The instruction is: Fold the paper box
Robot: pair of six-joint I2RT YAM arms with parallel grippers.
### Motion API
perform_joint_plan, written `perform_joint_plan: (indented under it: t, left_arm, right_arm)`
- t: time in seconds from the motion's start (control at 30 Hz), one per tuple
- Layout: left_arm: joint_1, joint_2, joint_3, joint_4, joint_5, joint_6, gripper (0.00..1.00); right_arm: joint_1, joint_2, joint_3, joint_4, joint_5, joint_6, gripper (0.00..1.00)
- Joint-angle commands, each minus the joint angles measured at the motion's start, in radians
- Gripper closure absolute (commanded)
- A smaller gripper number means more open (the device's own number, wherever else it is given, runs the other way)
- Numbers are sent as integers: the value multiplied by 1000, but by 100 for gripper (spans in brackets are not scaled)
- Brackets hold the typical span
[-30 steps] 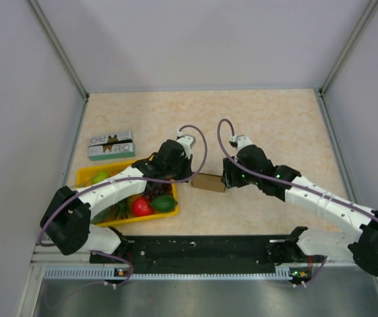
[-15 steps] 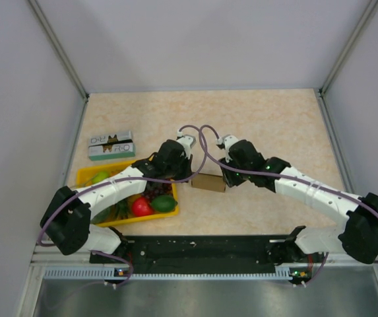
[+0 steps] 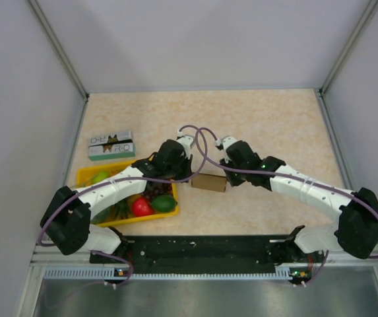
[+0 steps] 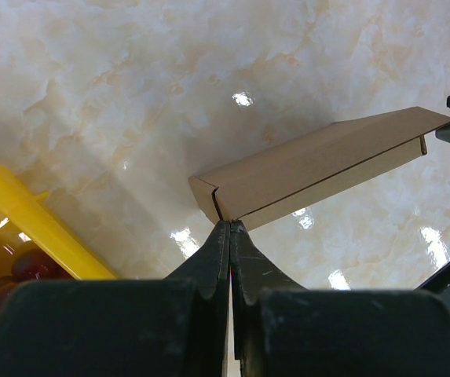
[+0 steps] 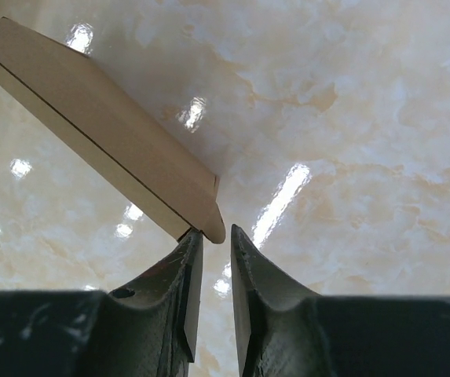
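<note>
The paper box [image 3: 208, 182] is a small brown folded cardboard piece held above the table between my two grippers. My left gripper [image 3: 190, 179] is at its left end. In the left wrist view the fingertips [image 4: 230, 225] are pressed together at the corner seam of the box [image 4: 319, 161], pinching its thin edge. My right gripper [image 3: 225, 179] is at the box's right end. In the right wrist view its jaws [image 5: 214, 232] stand narrowly apart, with the rounded corner tab of the box [image 5: 107, 118] at their mouth, touching the left finger only.
A yellow tray [image 3: 83, 177] holding a red fruit [image 3: 142, 207], a green fruit [image 3: 164, 203] and dark grapes lies left of the box, under the left arm. A green-and-white carton [image 3: 111, 145] lies behind it. Walls enclose the table.
The right arm has swung left toward the box's right end, and its jaws have narrowed around the corner tab. The left gripper and the box have stayed put.
</note>
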Motion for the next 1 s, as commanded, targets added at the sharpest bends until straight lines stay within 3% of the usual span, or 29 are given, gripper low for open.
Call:
perform_joint_plan:
  t: [0.0, 0.27, 0.97]
  left_arm:
    - [-6, 2, 17, -18, 12, 4, 100]
    - [-8, 4, 13, -16, 7, 7, 100]
    - [-14, 10, 7, -5, 10, 10, 100]
  right_arm:
    - [6, 12, 53, 26, 36, -5, 80]
    - [7, 28, 84, 32, -21, 37, 100]
    - [-52, 100, 176, -56, -217, 307, 100]
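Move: At the right end of the box, the right hand has its slightly open fingers around the lid's right corner, about 1 cm to its left and level. The box body centres some 6 cm left, 1 cm ahead and 2 cm lower; the yellow tray centres roughly 31 cm left, 3 cm back, with the avocado about 19 cm left, 8 cm back. From the left hand, that right corner lies about 11 cm right and 2 cm back. Closing fully at the lid's right corner, the right fingers seem to pinch its card tip; the right hand then eases left towards the left hand, about 1.5 cm, drawing back nearly 1 cm late on, while its wrist tips some 15 degrees to point more steeply down and turns slightly clockwise. The left hand, still shut at the left front corner, stays practically in place. ##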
